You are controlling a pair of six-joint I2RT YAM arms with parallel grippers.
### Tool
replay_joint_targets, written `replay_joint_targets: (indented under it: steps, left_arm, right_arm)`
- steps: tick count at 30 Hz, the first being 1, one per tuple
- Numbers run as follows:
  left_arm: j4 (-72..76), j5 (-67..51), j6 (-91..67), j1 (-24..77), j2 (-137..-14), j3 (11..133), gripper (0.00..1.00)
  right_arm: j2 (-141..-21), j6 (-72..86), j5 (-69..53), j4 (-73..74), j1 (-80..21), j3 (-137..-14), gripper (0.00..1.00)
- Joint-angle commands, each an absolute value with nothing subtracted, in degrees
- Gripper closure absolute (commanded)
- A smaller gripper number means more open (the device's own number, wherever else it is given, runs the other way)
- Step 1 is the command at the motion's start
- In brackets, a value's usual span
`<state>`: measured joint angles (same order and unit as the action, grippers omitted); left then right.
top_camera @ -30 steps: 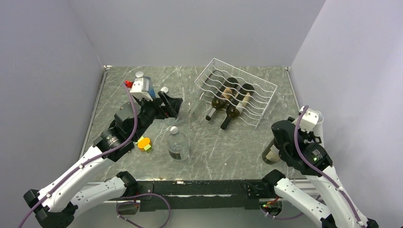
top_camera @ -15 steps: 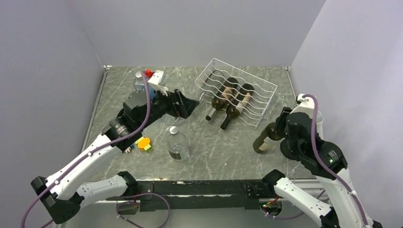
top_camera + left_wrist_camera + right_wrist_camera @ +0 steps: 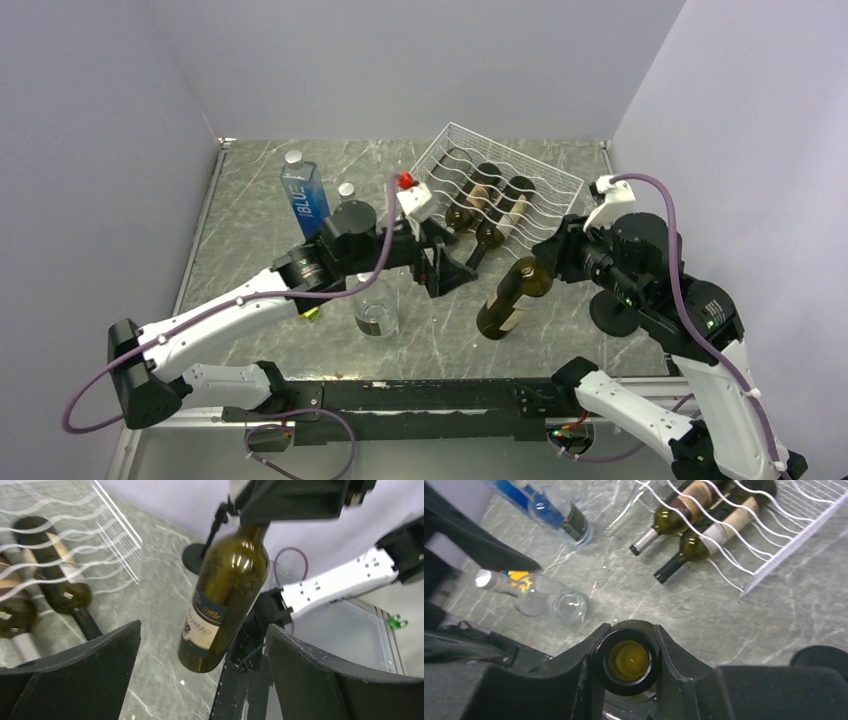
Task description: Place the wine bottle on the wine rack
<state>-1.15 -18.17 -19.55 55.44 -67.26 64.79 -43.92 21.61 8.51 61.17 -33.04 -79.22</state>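
Note:
The wine bottle point(image 3: 510, 298) is dark green with a cream label and hangs tilted in front of the rack, base low. My right gripper point(image 3: 555, 258) is shut on its neck. In the right wrist view the bottle's open mouth point(image 3: 627, 661) sits between both black fingers point(image 3: 586, 655). My left gripper point(image 3: 450, 272) is open, just left of the bottle and apart from it. In the left wrist view the bottle point(image 3: 235, 575) stands beyond the wide-spread fingertips point(image 3: 100, 655). The white wire wine rack point(image 3: 535, 170) holds two dark bottles point(image 3: 495, 210) lying neck-down.
A clear glass bottle point(image 3: 375, 303) stands upright near my left arm. A blue water bottle point(image 3: 303, 197) and a small clear bottle point(image 3: 346, 192) stand at the back left. A black round base point(image 3: 612, 312) sits on the table under my right arm.
My right arm has lifted the wine bottle from the table's right edge and carried it left toward the middle, tilting it. My left arm has swung right from the blue bottle, jaws still open.

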Motion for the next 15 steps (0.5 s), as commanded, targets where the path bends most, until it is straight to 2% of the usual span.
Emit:
replay_joint_targets:
  steps: [1,8,15]
  left_arm:
    - [3.3,-23.5,-17.3,58.6,-69.1,61.9,0.01]
    - [16.4,-20.6,-18.8,65.5,-70.9,52.9,0.01]
    - [17.0,-14.1,-14.7,71.9,-77.4,54.8,0.01]
  right_arm:
    - [-44.2,22.8,-0.8,57.5,-33.0,-84.5,1.0]
    - [-43.2,23.4,-4.7,59.2,-33.0,-86.1,1.0]
    - [-43.5,24.5,-9.6,58.7,-33.0,-87.5,1.0]
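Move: The wine bottle hangs tilted by its neck in my right fingers. Its middle is about 9 cm to my left hand's right, 4 cm back and 12 cm below. For that hand the wine rack's middle is some 33 cm ahead, 10 cm right, 30 cm down; the clear bottle is 15 cm left, 2 cm ahead, 20 cm down. From my right hand the wine bottle's middle is 4 cm left, 4 cm back, 12 cm down. I sink my open left hand about 10 cm while drawing it back some 8 cm and right 5 or 6 cm, down to the label end of the wine bottle, fingers turning about 15 degrees clockwise to face it. My right hand keeps its grip on the neck, easing 3 cm back and a little left towards the left hand as it turns counter-clockwise. ##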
